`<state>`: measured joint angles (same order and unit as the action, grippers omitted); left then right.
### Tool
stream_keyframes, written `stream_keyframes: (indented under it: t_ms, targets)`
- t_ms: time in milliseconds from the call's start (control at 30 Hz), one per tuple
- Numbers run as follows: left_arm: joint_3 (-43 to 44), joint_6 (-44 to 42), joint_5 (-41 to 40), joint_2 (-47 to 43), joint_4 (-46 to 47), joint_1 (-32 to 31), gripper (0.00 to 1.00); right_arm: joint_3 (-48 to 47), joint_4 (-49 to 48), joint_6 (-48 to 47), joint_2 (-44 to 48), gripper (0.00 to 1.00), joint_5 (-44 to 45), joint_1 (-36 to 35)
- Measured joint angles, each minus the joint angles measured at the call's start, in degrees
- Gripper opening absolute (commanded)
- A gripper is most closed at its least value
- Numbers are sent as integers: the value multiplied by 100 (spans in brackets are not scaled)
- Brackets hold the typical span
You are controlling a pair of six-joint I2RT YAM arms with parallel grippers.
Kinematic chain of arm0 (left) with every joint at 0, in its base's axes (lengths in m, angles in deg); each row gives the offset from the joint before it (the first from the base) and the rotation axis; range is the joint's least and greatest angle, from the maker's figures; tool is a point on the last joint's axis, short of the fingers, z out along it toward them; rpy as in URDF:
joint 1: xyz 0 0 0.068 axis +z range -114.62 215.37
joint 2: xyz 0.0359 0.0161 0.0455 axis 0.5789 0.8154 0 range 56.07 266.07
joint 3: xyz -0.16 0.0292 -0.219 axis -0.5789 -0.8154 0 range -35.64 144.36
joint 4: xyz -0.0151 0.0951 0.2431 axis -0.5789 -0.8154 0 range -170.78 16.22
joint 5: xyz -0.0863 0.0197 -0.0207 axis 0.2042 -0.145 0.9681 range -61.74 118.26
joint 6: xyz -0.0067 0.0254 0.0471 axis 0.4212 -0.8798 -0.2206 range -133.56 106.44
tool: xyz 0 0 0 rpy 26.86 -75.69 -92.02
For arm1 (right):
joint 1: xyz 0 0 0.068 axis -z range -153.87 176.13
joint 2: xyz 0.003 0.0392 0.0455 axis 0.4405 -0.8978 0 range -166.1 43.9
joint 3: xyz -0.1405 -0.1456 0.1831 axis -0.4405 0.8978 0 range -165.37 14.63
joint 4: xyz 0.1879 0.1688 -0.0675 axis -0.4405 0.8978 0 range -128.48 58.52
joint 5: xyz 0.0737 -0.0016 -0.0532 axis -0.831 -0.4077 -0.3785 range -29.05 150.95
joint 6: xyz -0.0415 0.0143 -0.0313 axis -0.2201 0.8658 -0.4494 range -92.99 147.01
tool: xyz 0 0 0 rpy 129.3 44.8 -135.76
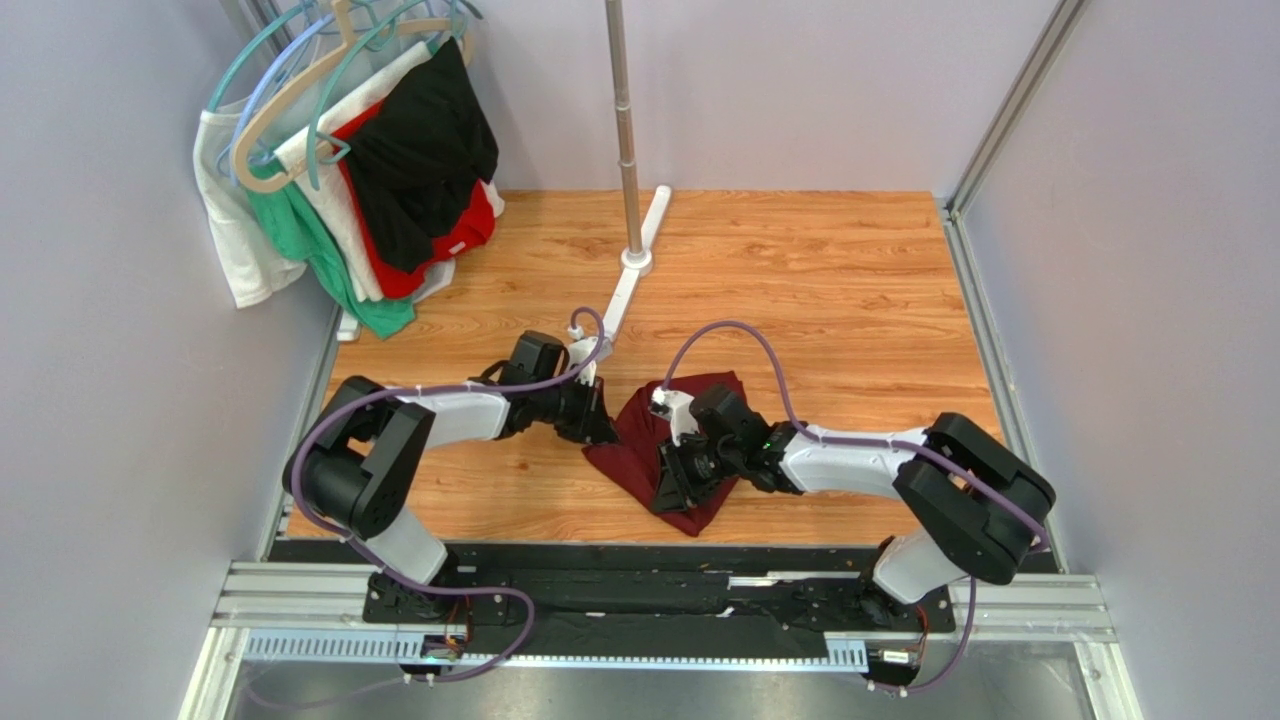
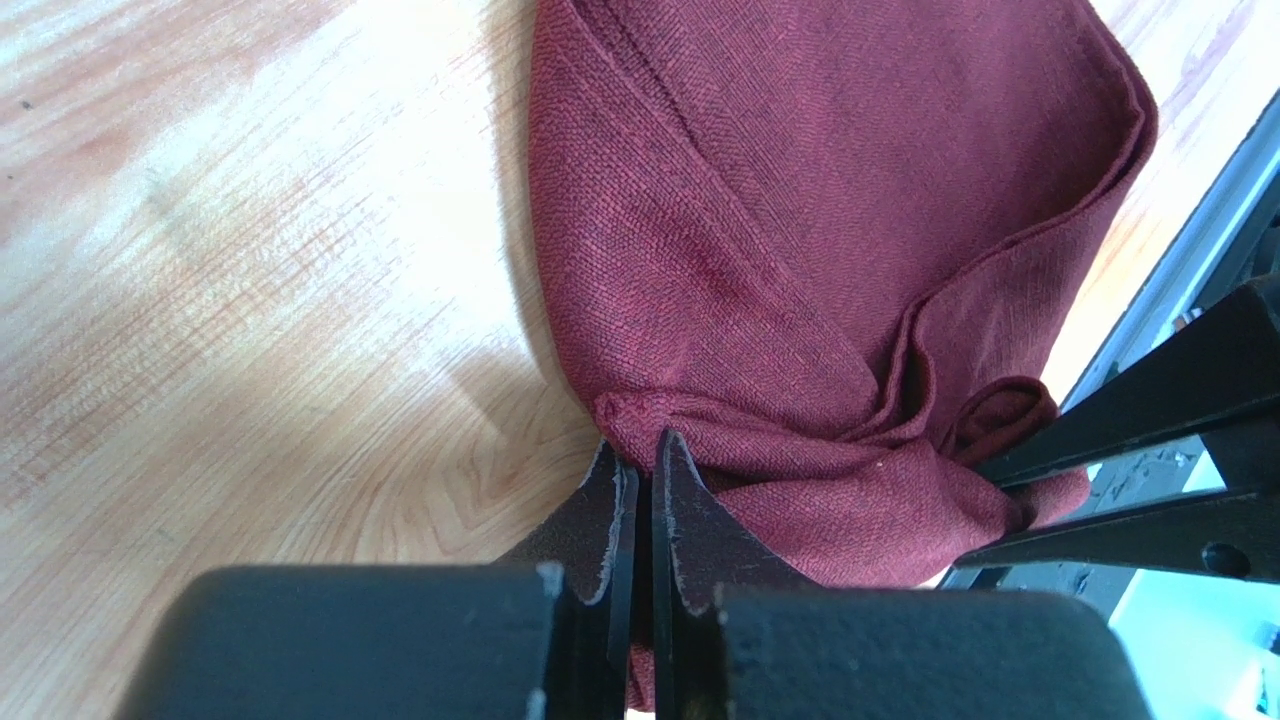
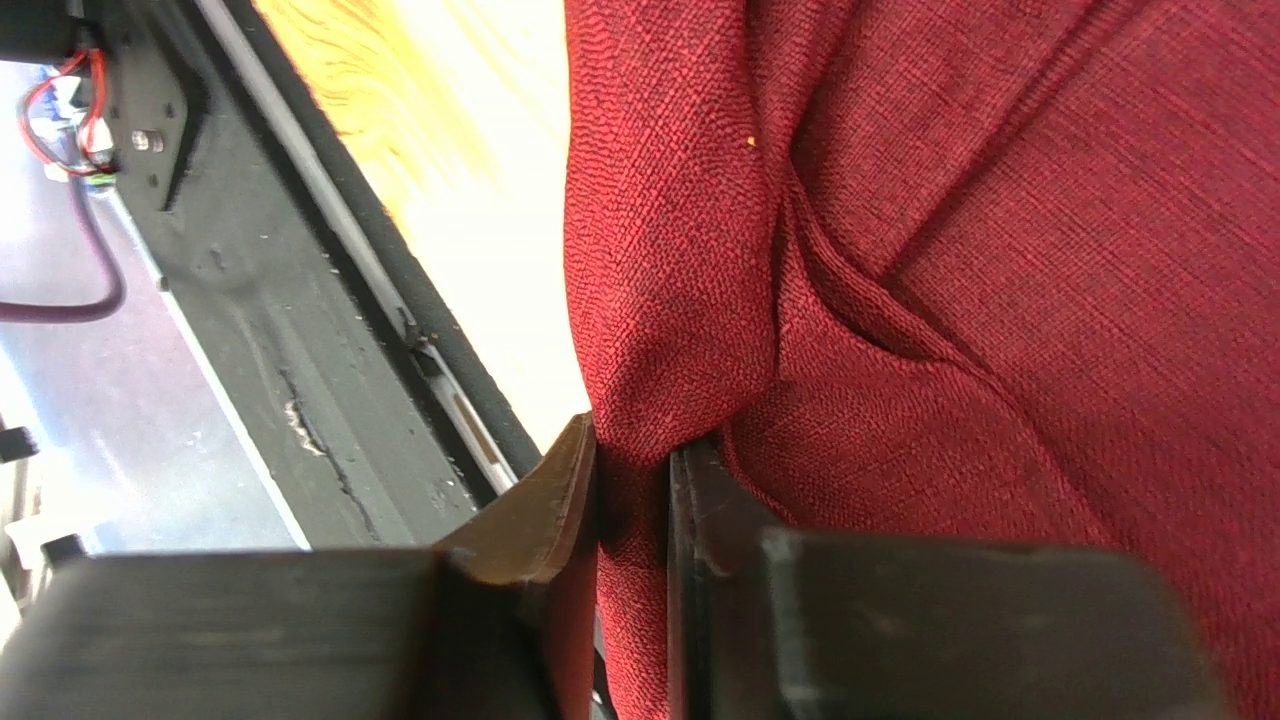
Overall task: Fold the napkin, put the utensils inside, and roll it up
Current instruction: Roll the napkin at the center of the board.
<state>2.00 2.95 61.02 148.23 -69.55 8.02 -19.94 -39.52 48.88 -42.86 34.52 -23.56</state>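
Observation:
The dark maroon napkin (image 1: 658,440) lies bunched on the wooden table (image 1: 842,285) between the two arms. My left gripper (image 1: 597,428) is shut on the napkin's left corner, and in the left wrist view its jaws (image 2: 639,458) pinch the hemmed tip of the napkin (image 2: 827,225). My right gripper (image 1: 670,489) is slightly open around a fold at the napkin's near edge. In the right wrist view the napkin (image 3: 977,300) runs down between its jaws (image 3: 633,450). The right fingers (image 2: 1157,428) show at the right edge of the left wrist view. The utensils are out of view.
Garments on hangers (image 1: 361,150) hang at the back left by the wall. A metal pole (image 1: 622,105) rises from a white base (image 1: 639,248) at the back. The black mounting rail (image 1: 646,578) runs along the table's near edge, close to the right gripper.

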Motion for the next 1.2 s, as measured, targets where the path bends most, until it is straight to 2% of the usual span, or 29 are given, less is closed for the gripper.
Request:
stream_keyframes:
  t_ms: [33,200,233,333,533,667,1000,1200]
  targets:
    - [13,2,-7,0,-24,-2,0,-2,46,-11,33,31,46,0]
    - [153,13,-90,22,-337,-44,0,-7,717,-118,452,44,501,2]
    - [166,17,-87,37,-358,-42,0,-9,863,-138,549,51,570,2]
    - [229,22,-83,76,-431,-42,0,-101,1478,-240,868,56,811,2]
    - [260,33,-66,96,-472,-37,0,-688,2374,-422,1095,61,1187,-131]
    - [280,35,-68,105,-505,-37,0,-1193,2697,-485,1115,61,1700,-662]
    - [393,66,20,214,-577,-35,0,-1397,2621,-514,767,61,3698,-1773]
    - [448,79,24,251,-638,-35,0,-1307,2291,-728,267,62,4369,-2221]
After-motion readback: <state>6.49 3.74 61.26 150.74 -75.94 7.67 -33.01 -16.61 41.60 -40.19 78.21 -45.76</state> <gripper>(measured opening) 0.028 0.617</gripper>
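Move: The stretch of the napkin's rolled edge to work on is already between the right pads. From there the napkin's near corner lies about 4 cm back and 4 cm to the right, its middle some 8 cm ahead and 1 cm to the right. The left gripper already pinches the roll's left end between its pads; from it, the stretch in the right fingers is about 10 cm back and 6 cm to the right. Keep the left gripper shut on the roll's left end and hold it in place. Open the right fingers to let go of the rolled edge, draw them about 4 cm right, then lift to some 7 cm while swinging back left. Bring them down again over the roll, still open and roughly 3 cm above the start, tilting about 40 degrees so they point more steeply down and forward. ##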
